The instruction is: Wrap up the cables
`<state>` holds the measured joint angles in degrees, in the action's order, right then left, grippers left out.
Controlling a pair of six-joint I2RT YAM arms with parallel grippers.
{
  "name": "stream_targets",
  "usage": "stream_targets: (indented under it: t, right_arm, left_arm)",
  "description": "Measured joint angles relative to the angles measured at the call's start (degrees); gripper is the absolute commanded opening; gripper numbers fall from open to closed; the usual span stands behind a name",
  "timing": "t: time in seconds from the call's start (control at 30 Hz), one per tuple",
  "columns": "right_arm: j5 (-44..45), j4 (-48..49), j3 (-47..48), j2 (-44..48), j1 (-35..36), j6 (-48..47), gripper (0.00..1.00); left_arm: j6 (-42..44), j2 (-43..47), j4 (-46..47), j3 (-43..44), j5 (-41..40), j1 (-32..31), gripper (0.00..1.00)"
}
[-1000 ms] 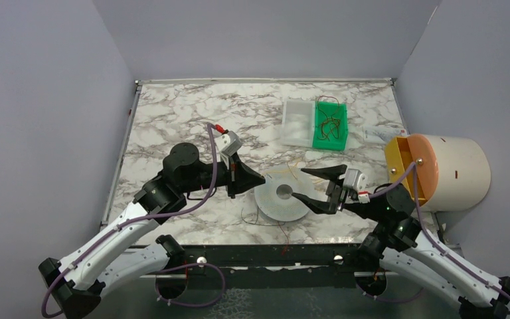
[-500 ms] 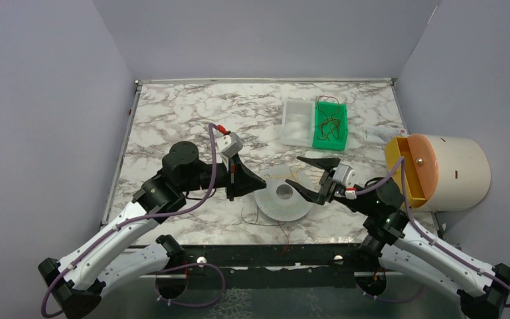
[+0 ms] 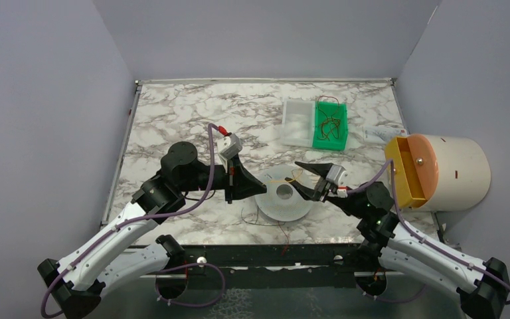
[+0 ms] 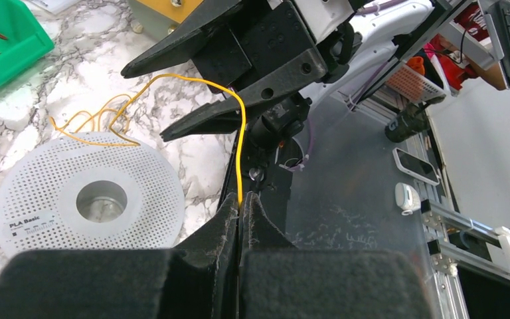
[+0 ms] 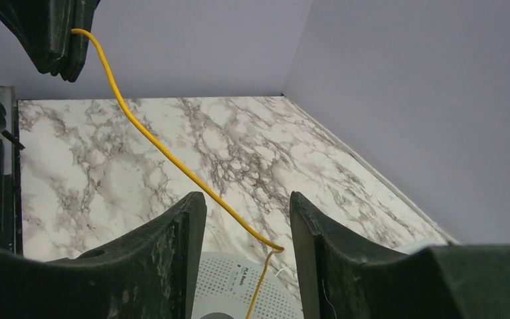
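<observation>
A thin yellow cable (image 4: 239,133) runs up from my left gripper (image 4: 240,199), which is shut on it, and arcs over to loose loops at the far edge of the white perforated spool (image 4: 86,199). In the top view the spool (image 3: 284,193) lies flat between the arms, with my left gripper (image 3: 263,185) at its left rim. My right gripper (image 3: 303,176) hovers over its right side. In the right wrist view the cable (image 5: 172,159) passes between the fingers of my open right gripper (image 5: 248,199) without touching either, with the spool (image 5: 239,279) below.
A green bin (image 3: 331,126) holding more thin wires and a clear tray (image 3: 299,123) sit at the back right. A cream cylinder with a yellow-orange drawer (image 3: 438,173) stands at the right edge. Thin reddish wires (image 3: 265,222) lie in front of the spool.
My right gripper has moved left over the spool and narrowed its jaws, so the yellow cable now runs between them. The left gripper has moved slightly toward the front, shut on the cable.
</observation>
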<state>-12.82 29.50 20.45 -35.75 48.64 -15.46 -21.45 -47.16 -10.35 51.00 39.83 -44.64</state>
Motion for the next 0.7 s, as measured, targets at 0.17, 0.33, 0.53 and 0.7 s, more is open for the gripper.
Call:
stream_targets:
  t: [0.17, 0.33, 0.53, 0.7]
  right_arm:
    - [1.64, 2.36, -1.90, 0.44, 0.00, 1.81, 0.42]
    - [3.06, 4.48, -4.22, 2.08, 0.00, 3.34, 0.25]
    - [3.65, 6.84, -5.35, 3.72, 0.00, 5.51, 0.01]
    - [4.33, 7.37, -5.86, 6.54, 0.00, 8.98, 0.01]
  left_arm:
    - [-0.59, 0.00, 0.15, 0.00, 0.59, 0.00, 0.00]
    - [-1.29, 0.00, 1.29, 0.00, 1.01, 0.00, 0.00]
    - [-2.01, 0.00, 2.69, 0.00, 1.22, 0.00, 0.00]
    - [-2.84, 0.11, 4.55, -0.13, 1.18, 0.00, 0.00]
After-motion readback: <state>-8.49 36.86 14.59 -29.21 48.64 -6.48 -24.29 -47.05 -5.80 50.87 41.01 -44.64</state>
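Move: The yellow cable stretch to pinch already runs between the right gripper's open tips, about 1 cm ahead of and 1 cm below its hand point. The white spool is some 23 cm beneath the right gripper, 2 cm ahead and 1 cm to its left. The clear tray stands about 25 cm ahead and 5 cm to the right. From the left gripper, that cable stretch is roughly 6 cm ahead, 7 cm right and 4 cm lower. Shut the half-open right gripper on the yellow cable between its tips, dipping slightly at first, then draw it about 2 cm to the right, a little back and up about 1 cm, away from the left fingertips, tipping the fingers up some 10 degrees. Keep the left gripper shut on its end of the cable and raise it about 1.5 cm. ##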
